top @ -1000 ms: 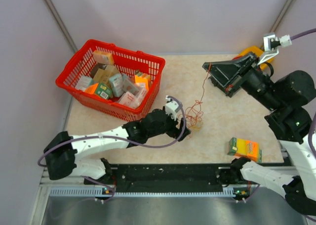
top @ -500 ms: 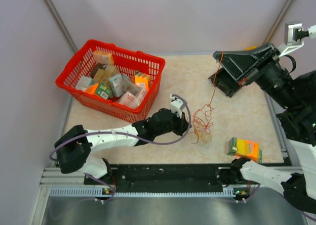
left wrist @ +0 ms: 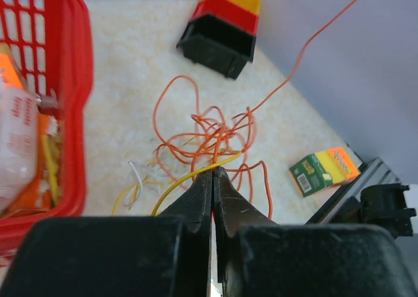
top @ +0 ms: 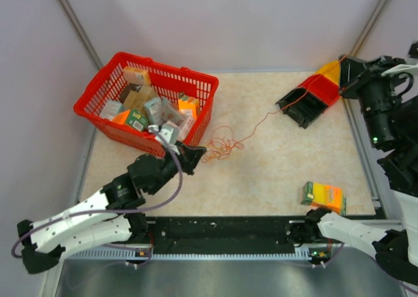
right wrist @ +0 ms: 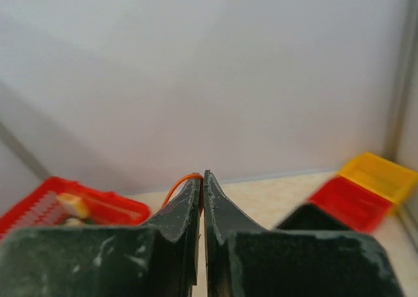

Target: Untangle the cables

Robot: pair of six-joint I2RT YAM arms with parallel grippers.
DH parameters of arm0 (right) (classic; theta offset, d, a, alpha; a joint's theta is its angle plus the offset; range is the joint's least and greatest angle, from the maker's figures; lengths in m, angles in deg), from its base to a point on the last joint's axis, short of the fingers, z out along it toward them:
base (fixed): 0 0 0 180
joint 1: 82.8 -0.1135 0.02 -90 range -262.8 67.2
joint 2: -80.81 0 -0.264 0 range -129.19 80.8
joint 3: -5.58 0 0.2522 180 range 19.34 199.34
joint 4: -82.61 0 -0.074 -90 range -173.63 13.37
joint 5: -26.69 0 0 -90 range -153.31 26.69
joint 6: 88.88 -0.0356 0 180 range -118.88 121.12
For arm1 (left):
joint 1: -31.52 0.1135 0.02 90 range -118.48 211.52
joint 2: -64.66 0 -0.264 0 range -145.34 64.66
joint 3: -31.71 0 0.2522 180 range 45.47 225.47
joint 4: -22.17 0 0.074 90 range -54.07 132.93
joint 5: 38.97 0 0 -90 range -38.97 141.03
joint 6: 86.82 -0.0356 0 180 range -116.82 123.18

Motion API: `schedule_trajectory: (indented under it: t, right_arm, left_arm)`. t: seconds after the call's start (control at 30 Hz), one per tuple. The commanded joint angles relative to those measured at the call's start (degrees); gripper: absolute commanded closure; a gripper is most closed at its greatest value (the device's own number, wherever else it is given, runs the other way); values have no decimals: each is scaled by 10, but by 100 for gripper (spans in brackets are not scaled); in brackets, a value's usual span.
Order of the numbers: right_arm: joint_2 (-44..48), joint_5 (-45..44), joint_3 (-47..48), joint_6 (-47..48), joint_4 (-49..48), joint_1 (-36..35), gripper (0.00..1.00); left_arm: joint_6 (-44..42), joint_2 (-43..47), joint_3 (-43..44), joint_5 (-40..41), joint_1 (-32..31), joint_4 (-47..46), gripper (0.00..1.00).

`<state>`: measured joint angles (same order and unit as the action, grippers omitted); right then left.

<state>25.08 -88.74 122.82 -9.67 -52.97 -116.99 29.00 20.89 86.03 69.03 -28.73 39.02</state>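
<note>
The cables (top: 219,147) are a small tangle of thin orange wires with a few yellow and whitish ones, lying on the table beside the red basket. My left gripper (top: 194,156) is shut on the tangle's near edge; the left wrist view shows its tips (left wrist: 214,170) closed on a yellow wire and orange loops (left wrist: 209,130). One orange strand (top: 271,114) runs from the tangle up to the far right. My right gripper (top: 345,67) is shut on that strand, held high by the right wall. In the right wrist view the strand (right wrist: 179,183) curls out of the closed tips (right wrist: 202,175).
A red basket (top: 104,81) full of small boxes stands at the back left, close to the left gripper. Nested black, red and yellow bins (top: 307,104) sit at the back right. A green and orange box (top: 322,196) lies at the front right.
My left gripper has pulled the tangle left toward the basket. My right gripper has moved right and back with one strand, which now stretches between the two. The bins have come into view.
</note>
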Motion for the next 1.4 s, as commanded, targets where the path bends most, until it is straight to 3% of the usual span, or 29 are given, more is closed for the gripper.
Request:
schedule_trajectory:
  t: [0.0,0.13,0.3,0.4,0.7,0.87,1.13,1.27,1.37]
  right_arm:
    - [-36,-175,-60,90,20,33,100]
    - [-38,-85,-93,14,52,210,100]
    - [-81,178,-120,-108,96,504,100]
    - [-105,347,-146,-179,86,619,100]
    - [-112,410,-190,-169,31,597,100]
    - [-86,391,-295,-152,-23,482,100]
    - [-105,377,-478,-134,-74,260,100]
    - [-132,440,-564,-142,-137,201,99]
    - [-148,400,-580,-118,-123,157,95]
  left_arm:
    - [-56,84,35,55,0,75,100]
    - [-67,105,59,103,0,139,100]
    - [-47,139,53,110,0,193,100]
    - [-43,162,37,100,0,201,100]
    - [-89,160,100,41,0,214,100]
    - [-94,105,166,-57,0,168,100]
    - [-106,-11,321,-116,0,115,100]
    - [-121,-53,384,-142,0,66,100]
    - [-131,-79,419,-140,0,56,100]
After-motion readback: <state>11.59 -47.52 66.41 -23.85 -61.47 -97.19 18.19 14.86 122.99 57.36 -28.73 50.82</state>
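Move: Just beyond the left fingertips hangs the cable tangle, about 3 cm ahead, 4 to the right and 3 below. From the high right hand, that tangle is roughly 20 cm left, 1 back and 33 down. The red basket's middle is some 25 cm ahead of the left hand, 12 left and 20 down. From the right hand the black bin lies about 25 cm ahead, 6 right and 55 down. Keeping its pinch on the orange cable, the right hand swings some 22 cm right, forward and down, drawing away from the left, then sweeps nearly 30 cm back left and another 25 down over the table, its fingers tipping about 60 degrees downward. The left, still shut on orange cable, pulls about 9 cm left, eases back and climbs some 20 cm, tilting up. ##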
